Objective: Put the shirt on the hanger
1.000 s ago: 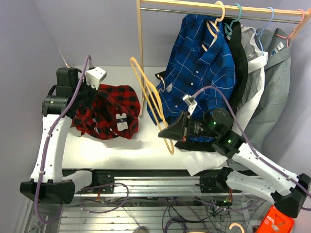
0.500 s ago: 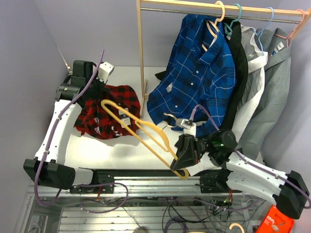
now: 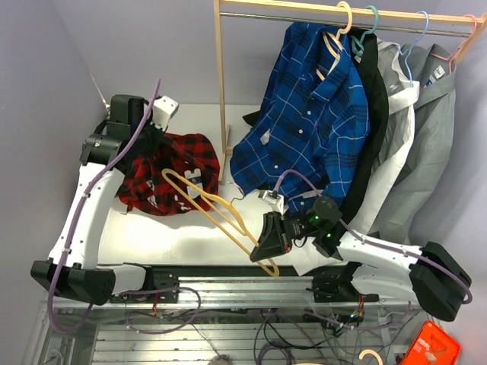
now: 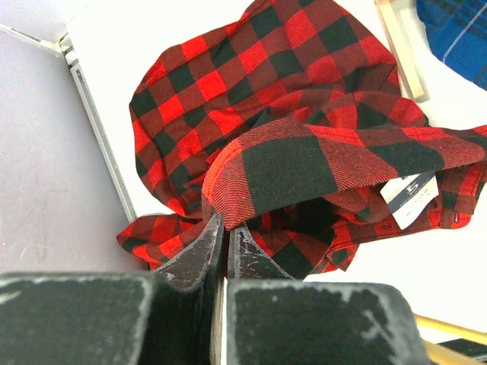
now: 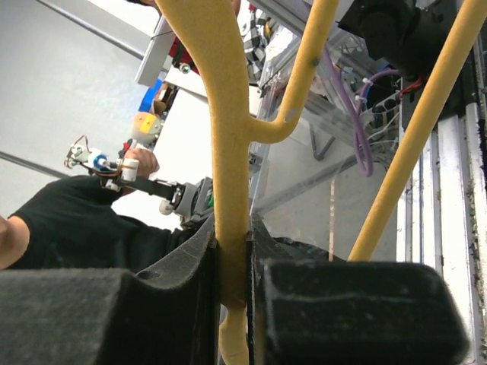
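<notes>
The red-and-black plaid shirt [image 3: 173,173] lies crumpled at the back left of the white table [image 3: 152,228]. Its white label [image 4: 409,199] faces up. My left gripper [image 3: 154,141] is at the shirt's left edge. In the left wrist view its fingertips [image 4: 226,228] are shut on a raised fold of the shirt [image 4: 281,152]. The pale yellow hanger [image 3: 217,213] slants low over the table, its far end above the shirt. My right gripper [image 3: 270,242] is shut on the hanger's near end. In the right wrist view the hanger's arm [image 5: 228,152] runs between the pads [image 5: 232,236].
A wooden rack post [image 3: 221,91] stands just right of the shirt. A blue plaid shirt [image 3: 304,114], a grey shirt [image 3: 426,137], a teal hanger [image 3: 370,23] and a pink hanger [image 3: 468,34] hang on the rail. The table's left edge [image 4: 99,137] is close to my left gripper.
My right arm has swung the hanger down from beside the rack post and leftward, so its end is now over the shirt. My left arm shifted back slightly, still gripping the fabric.
</notes>
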`<state>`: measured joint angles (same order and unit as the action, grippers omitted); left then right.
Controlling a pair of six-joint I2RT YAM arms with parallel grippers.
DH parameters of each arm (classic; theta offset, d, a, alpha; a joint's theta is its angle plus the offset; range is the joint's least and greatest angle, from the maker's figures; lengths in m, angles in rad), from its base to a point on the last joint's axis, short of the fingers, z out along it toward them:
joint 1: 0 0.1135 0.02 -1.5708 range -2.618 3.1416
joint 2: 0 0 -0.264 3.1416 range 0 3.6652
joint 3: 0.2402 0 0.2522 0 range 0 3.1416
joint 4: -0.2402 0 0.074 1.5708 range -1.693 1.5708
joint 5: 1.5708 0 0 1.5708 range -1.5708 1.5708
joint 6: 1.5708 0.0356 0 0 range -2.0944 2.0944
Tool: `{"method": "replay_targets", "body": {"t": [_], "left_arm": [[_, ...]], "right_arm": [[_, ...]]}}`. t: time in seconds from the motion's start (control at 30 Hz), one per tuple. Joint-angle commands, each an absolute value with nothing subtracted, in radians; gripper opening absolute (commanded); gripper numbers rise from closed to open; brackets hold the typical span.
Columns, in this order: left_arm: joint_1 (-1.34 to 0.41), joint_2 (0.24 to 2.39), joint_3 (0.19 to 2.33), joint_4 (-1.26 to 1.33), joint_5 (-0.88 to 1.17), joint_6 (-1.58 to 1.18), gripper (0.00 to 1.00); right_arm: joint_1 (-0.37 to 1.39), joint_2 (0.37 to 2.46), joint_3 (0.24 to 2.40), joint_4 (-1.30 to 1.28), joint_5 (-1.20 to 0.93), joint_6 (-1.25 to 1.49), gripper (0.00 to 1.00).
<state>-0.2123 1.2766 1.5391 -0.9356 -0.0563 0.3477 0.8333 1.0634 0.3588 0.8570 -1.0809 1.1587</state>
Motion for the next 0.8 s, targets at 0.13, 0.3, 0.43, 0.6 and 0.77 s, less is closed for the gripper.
{"method": "replay_targets", "body": {"t": [0.13,0.3,0.43,0.6,0.77], "left_arm": [[-0.219,1.166,1.523,-1.017,0.03,0.366,0.07],[-0.219,1.095,1.485,-1.072,0.098,0.394,0.07],[-0.219,1.052,1.451,-1.086,0.112,0.408,0.07],[-0.219,1.023,1.416,-1.081,0.117,0.406,0.07],[-0.219,1.021,1.409,-1.091,0.177,0.396,0.07]], "right_arm": [[0.826,1.221,0.418,1.093,-1.053,1.162,0.0],[0.814,1.403,0.463,1.379,-1.056,1.307,0.0],[0.81,1.587,0.524,1.654,-1.055,1.501,0.0],[0.825,1.764,0.607,1.821,-1.033,1.608,0.0],[0.84,1.818,0.639,1.819,-1.011,1.584,0.0]]}}
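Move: The right hand already holds the hanger. The red shirt it is bound for has its middle roughly 24 cm ahead, 27 cm to the left and 18 cm below. The rack foot is about 31 cm ahead and 9 cm left, down at the table; the blue shirt hangs some 30 cm ahead and 15 cm right, roughly level. The left hand already grips the red shirt's raised edge, with the shirt's middle about 4 cm back, 4 cm right and 24 cm below. Right hand feeds the hanger forward-left about 10 cm into the shirt; left hand draws cloth back 8 cm. ##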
